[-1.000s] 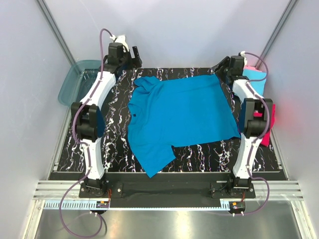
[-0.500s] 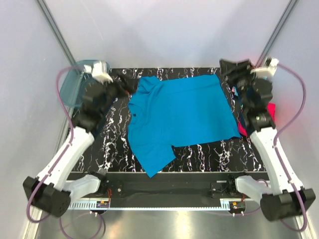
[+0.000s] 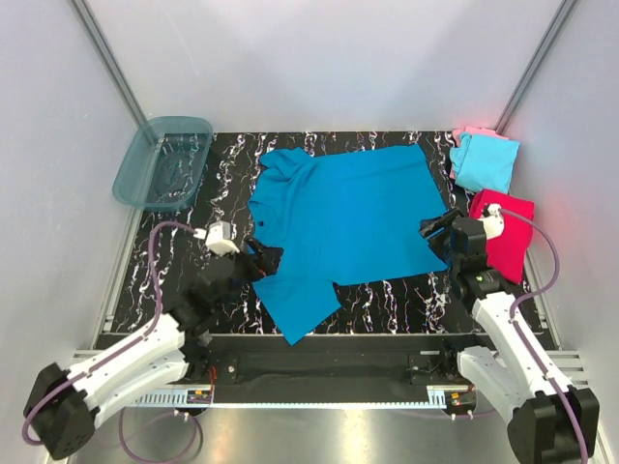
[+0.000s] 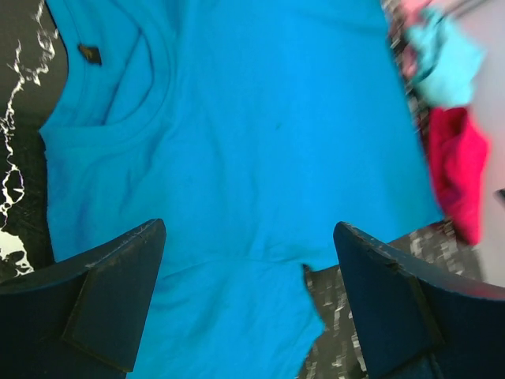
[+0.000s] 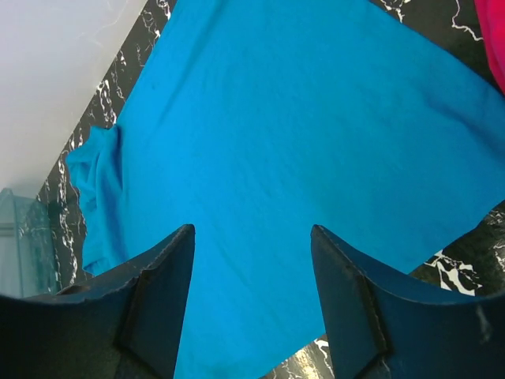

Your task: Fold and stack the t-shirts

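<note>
A large teal-blue t-shirt point(image 3: 348, 227) lies spread flat on the black marbled table point(image 3: 406, 295), collar to the left and one sleeve trailing toward the near edge. My left gripper point(image 3: 263, 261) hovers open over its near-left part, by the collar and sleeve point(image 4: 252, 142), jaws wide with nothing between them point(image 4: 248, 229). My right gripper point(image 3: 435, 230) hangs open above the shirt's near-right hem point(image 5: 300, 134), also empty point(image 5: 252, 230). A light cyan t-shirt point(image 3: 486, 162) sits folded on a pale pink one point(image 3: 471, 132) at the far right. A magenta-red t-shirt point(image 3: 508, 246) lies just nearer.
A translucent teal plastic tub point(image 3: 162, 161) stands at the far left corner, on the table. Grey walls and slanted metal posts close in the back and sides. Metal rails run along the near edge by the arm bases.
Both arms have swung back from the table's far corners to the near side and now reach low over the shirt. The teal-blue shirt has not moved.
</note>
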You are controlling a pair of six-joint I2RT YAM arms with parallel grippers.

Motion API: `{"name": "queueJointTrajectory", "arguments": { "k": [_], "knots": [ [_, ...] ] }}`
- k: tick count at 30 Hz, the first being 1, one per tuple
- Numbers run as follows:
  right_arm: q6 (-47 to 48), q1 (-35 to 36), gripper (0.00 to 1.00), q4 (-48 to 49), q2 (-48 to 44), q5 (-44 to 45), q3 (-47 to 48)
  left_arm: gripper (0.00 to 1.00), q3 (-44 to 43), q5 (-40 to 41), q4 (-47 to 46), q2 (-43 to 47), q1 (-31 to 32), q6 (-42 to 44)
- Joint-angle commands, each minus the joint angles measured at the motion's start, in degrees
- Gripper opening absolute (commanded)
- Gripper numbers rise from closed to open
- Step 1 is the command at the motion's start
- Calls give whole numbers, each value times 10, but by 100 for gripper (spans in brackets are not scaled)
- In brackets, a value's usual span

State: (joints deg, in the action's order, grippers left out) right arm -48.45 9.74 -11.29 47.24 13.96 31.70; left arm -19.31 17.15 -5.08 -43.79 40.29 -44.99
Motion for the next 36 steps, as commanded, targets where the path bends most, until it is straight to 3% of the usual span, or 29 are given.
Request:
{"name": "queueJointTrajectory", "arguments": {
  "k": [1,4,8,12,24,36],
  "knots": [
    [-30,-1,68,-1,6,17,-6,93,28,95,-3,59,24,-37],
    [-30,-19,70,-16,-1,18,-25,93,45,109,41,110,27,-44],
    [-44,-88,72,-20,-7,-46,-49,93,80,111,71,162,29,-65],
    [-49,-132,73,-16,43,-77,-39,93,107,108,69,157,29,-104],
    [-104,-180,73,50,170,-150,-36,94,160,88,-74,13,29,-150],
    [-121,-198,71,11,150,-123,-22,94,135,85,-153,-109,29,-131]
  ]
}}
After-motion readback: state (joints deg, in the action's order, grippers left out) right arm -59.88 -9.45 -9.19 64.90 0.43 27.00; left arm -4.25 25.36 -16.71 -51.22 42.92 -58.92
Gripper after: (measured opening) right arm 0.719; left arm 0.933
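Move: The near shoulder of the blue t-shirt lies some 13 cm below the left gripper, about 3 cm back and 1 cm to its left; from that gripper the near sleeve is about 9 cm back and 11 cm right. The shirt's near right hem corner lies about 15 cm below the right gripper, 4 cm back and 6 cm right; the red shirt is 2 cm ahead and 11 cm right of that gripper. Lower both open grippers towards the blue shirt. Bring the left one a few centimetres left and back, then about 10 cm down to the near shoulder edge, tipping and turning slightly counter-clockwise, and ease it a little right and forward. Take the right one about 11 cm down and 5 cm right towards the hem corner, beside the red shirt, tipping its fingers down, rolling its left side up and turning some 15 degrees clockwise. ##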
